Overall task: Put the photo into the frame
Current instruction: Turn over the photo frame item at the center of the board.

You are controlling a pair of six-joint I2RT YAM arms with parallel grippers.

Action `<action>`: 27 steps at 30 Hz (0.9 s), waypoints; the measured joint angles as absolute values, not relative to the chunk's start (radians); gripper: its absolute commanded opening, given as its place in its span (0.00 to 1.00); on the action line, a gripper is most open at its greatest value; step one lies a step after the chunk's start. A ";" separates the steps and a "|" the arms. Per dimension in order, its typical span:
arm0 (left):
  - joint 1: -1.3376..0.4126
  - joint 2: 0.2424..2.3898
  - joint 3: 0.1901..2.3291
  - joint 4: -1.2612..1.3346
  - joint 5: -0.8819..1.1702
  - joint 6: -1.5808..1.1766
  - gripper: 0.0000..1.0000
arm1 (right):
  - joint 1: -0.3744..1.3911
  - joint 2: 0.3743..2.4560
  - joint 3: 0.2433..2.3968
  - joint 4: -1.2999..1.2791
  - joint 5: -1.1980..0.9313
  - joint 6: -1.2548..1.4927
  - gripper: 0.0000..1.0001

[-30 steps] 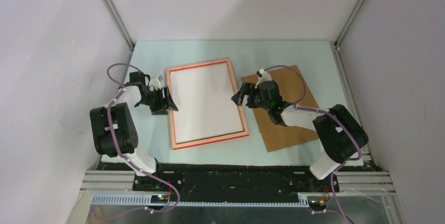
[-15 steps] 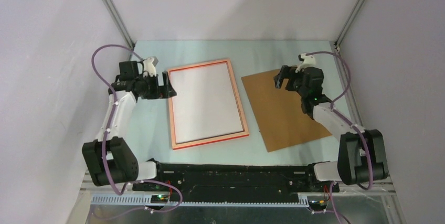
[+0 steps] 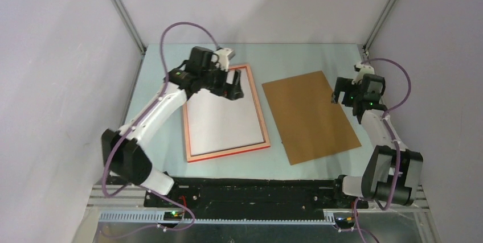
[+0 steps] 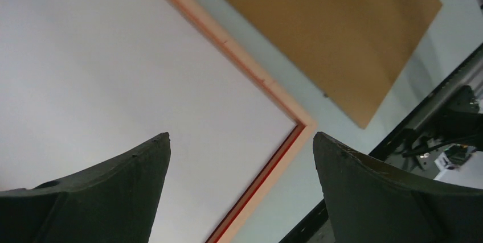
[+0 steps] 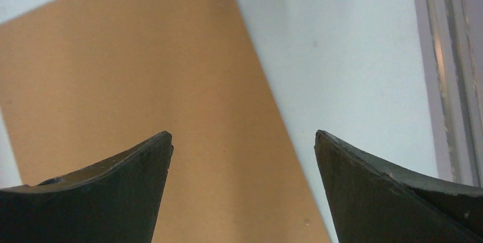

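The frame (image 3: 228,152) lies flat at the table's middle, pale wood back edges up, a thin red line inside its rim (image 4: 245,64). A plain white sheet (image 3: 223,115) fills its opening (image 4: 114,66). No printed picture shows, so I cannot tell whether this sheet is the photo face down. My left gripper (image 3: 233,88) hangs open above the frame's far part, nothing between its fingers (image 4: 240,136). Over at the right, my right gripper (image 3: 340,91) stands open and empty above the far right edge of the brown backing board (image 5: 243,134).
The brown backing board (image 3: 310,116) lies flat right of the frame, a strip of table between them; it also shows in both wrist views (image 4: 319,32) (image 5: 142,72). A metal rail (image 5: 450,72) runs along the table's right edge. Grey walls enclose the table.
My left arm has lifted from the frame's left edge and swung over its far part. The right arm has drawn back from the frame's right edge to the board's far right edge. The left jaws widened.
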State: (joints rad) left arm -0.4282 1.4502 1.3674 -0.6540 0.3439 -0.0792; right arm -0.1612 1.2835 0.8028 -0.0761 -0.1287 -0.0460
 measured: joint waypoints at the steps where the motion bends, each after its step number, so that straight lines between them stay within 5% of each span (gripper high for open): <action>1: -0.455 1.489 1.395 -0.651 0.343 -0.099 1.00 | -0.191 1.306 0.825 -0.116 -0.142 -0.047 0.99; 13: -0.689 1.983 1.674 -0.607 0.411 -0.334 1.00 | -0.362 1.481 0.902 -0.365 -0.234 -0.128 0.97; 27: -0.726 2.178 1.723 -0.533 0.406 -0.582 1.00 | -0.443 1.678 1.005 -0.435 -0.409 -0.230 0.94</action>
State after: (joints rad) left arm -0.7261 2.1784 1.7226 -0.5327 0.4065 -0.5816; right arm -0.4427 1.6775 1.0046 -0.4347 -0.4088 -0.2302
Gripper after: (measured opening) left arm 0.996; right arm 0.951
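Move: The brown backing board is the thing both hands go for. From the left hand, which hangs about 22 cm over the table, the board's middle is some 34 cm to the right and about level ahead; the frame with its white panel lies almost right below, its middle about 1 cm left and 2 cm ahead. From the right hand, the board's middle is about 12 cm left, 3 cm back and 14 cm below, and the frame's is some 47 cm left, 1 cm back. The left hand sweeps about 19 cm to the right and, slowing, some 16 cm down, crossing the frame's right rail to come low by the brown board's left edge, its wide-open fingers tipping some 30 degrees further downward. Meanwhile the right hand sinks about 10 cm towards the board's right edge, edging right and slightly back, and tips its open fingers down too, neither hand visibly touching the board yet. ##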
